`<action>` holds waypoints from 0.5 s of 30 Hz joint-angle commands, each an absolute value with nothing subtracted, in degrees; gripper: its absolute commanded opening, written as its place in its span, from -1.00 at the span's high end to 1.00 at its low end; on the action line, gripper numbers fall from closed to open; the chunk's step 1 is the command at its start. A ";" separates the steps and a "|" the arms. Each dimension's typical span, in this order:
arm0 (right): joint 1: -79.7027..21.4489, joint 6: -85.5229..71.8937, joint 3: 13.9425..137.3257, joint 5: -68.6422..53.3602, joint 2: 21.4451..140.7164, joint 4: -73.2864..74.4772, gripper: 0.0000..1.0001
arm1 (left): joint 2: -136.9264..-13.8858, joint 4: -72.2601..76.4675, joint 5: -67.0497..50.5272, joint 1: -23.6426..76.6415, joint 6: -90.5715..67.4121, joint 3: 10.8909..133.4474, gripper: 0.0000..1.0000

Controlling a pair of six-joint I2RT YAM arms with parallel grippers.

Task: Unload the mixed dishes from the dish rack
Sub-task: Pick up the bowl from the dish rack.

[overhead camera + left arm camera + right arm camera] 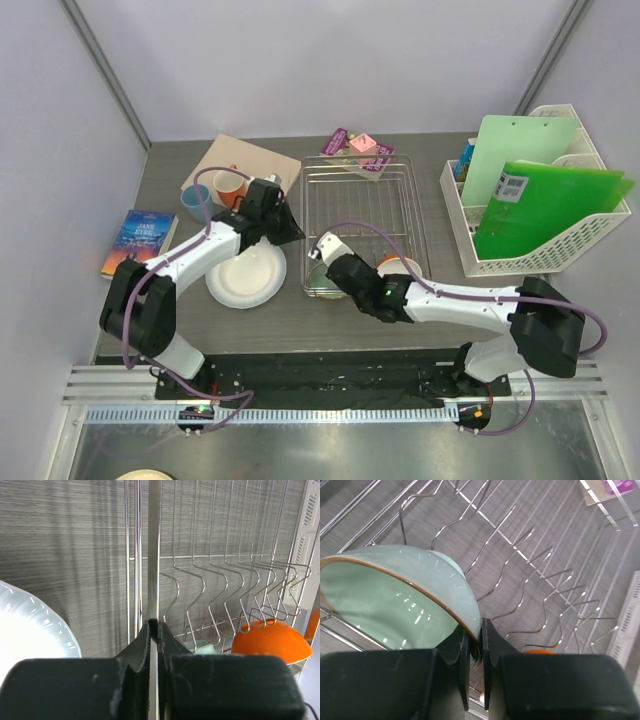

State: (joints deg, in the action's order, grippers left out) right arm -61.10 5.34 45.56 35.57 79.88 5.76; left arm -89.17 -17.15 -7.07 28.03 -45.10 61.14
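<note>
The silver wire dish rack (365,205) stands mid-table. My left gripper (296,231) is shut on its left rim wire (154,575); in the left wrist view the jaws (155,628) pinch that bar. My right gripper (322,256) is shut on the rim of the pale green bowl (395,595), which leans in the rack's near-left corner; the fingertips (476,630) clamp its brown edge. The cream bowl with orange outside (399,265) lies in the rack's near-right part. On the table left of the rack sit the white plate (245,276), orange-red mug (230,187) and light-blue cup (196,200).
A book (138,240) lies at the far left and a tan board (255,160) lies behind the mug. Purple packets (358,152) sit behind the rack. A white file basket (530,235) with green folders stands at the right.
</note>
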 commanded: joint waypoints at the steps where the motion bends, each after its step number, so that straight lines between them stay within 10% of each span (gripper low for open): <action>1: -62.83 11.24 44.48 52.37 75.59 -7.98 0.98 | -90.61 -17.05 -4.39 27.69 -47.11 60.29 1.00; 15: -66.97 18.38 42.88 57.93 69.89 -19.26 0.98 | -90.53 -16.00 -4.58 27.69 -48.87 60.03 1.00</action>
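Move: The right fingers are already pinched on the green bowl's rim; the bowl's middle lies about 5 cm to their left, 2 cm back and 3 cm lower, still down in the rack. The orange bowl stands some 12 cm to the right of the right fingers, level fore-and-aft and 5 cm lower; the white plate about 23 cm left, 2 cm back, 11 cm down. From the left gripper, already shut on the rack's left top rail, the green bowl is roughly 10 cm back, 6 cm right and 3 cm below. Keeping its pinch on the green bowl's rim, the right hand draws the bowl up out of the rack by about 6 cm, edging slightly left at first while the wrist tips its fingers up some 20 degrees. The left gripper stays shut on the rack's left rail, holding nearly still. ##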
